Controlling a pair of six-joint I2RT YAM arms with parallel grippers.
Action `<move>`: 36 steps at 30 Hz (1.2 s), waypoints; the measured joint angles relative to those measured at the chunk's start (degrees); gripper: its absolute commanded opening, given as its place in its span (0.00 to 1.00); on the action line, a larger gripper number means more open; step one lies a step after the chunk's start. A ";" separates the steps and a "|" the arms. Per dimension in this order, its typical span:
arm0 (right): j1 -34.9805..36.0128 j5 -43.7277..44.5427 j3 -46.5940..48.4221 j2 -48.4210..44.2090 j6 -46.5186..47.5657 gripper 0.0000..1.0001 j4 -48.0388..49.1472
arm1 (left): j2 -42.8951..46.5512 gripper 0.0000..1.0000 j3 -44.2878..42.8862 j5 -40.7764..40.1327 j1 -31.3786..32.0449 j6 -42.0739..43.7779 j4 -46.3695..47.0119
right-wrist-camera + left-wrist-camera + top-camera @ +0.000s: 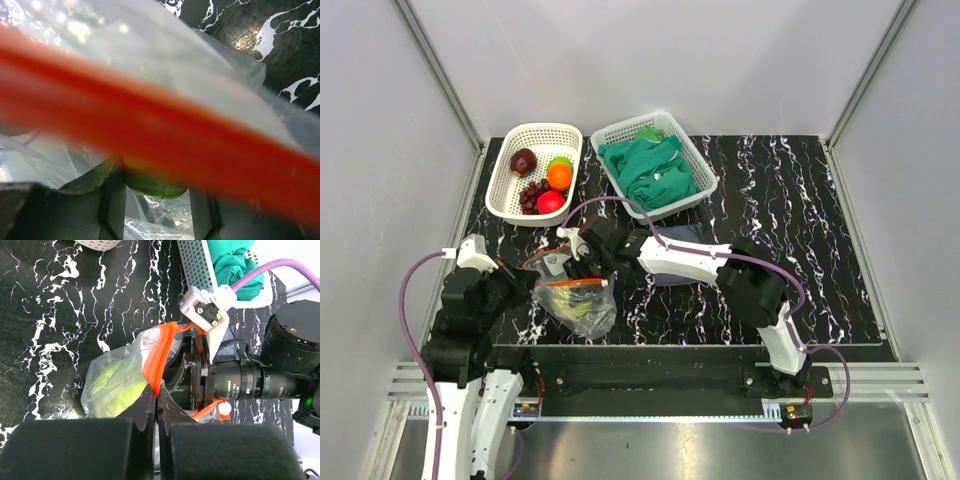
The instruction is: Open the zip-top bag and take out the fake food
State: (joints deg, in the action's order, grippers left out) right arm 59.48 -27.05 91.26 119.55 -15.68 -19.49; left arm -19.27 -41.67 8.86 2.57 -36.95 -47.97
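The zip-top bag (582,308) lies on the black marble table near the left arm, its orange-red zip strip (576,285) held up. My left gripper (533,283) is shut on that strip (159,371), as the left wrist view (157,396) shows. A pale green piece of fake food, the cabbage (116,386), is inside the bag. My right gripper (563,262) reaches into the bag's mouth. In the right wrist view (157,187) its jaws stand apart with the green piece (155,184) held between them, under the blurred strip (165,145).
A white basket (501,200) at the back left holds a dark red apple (524,161), an orange (559,176), a tomato (551,201) and grapes. A second white basket (706,186) holds green cloths (655,172). A dark grey-blue cloth (682,234) lies under the right arm.
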 measured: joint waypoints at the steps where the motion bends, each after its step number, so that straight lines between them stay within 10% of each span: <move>1: 0.09 0.20 0.00 0.00 0.68 0.30 -0.17 | -0.31 0.00 0.00 0.13 0.00 0.20 0.02; 15: 0.22 7.72 -2.05 -8.92 3.74 0.09 -2.73 | 0.11 0.00 0.37 0.94 0.00 0.57 0.39; 29: 0.26 6.29 -2.25 -8.76 4.26 0.76 -0.79 | 0.83 0.00 0.63 2.80 0.00 0.48 0.59; 36: 0.26 6.12 -1.38 1.09 2.25 0.91 0.55 | 1.01 0.00 5.18 7.45 0.00 -2.40 2.75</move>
State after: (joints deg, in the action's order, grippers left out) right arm 59.75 -20.93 89.89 120.64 -13.43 -18.94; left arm -18.26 -36.49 16.32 2.57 -39.35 -45.21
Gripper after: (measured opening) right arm 0.863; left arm 0.009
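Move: The right hand is inside the bag's mouth, fingers half shut about the green cabbage, whose middle lies about 3 cm to the left, 3 cm back and 4 cm below it. The white basket of fake food is some 20 cm ahead and 9 cm left of that hand, the red fruit in it about 14 cm ahead and 5 cm left, both some 5 cm lower. From the left hand the cabbage is roughly 15 cm below and 3 cm back, about level sideways. The right hand, its fingers still half shut at the cabbage, pulls up about 7 cm with a slight shift to its right and a roll of some 10 degrees, then turns round and drops quickly about 9 cm, spreading its fingers wide over the cabbage in the bag. The left hand keeps the orange rim pinched and nearly still, then towards the end carries it about 2 cm right and 2 cm down. ##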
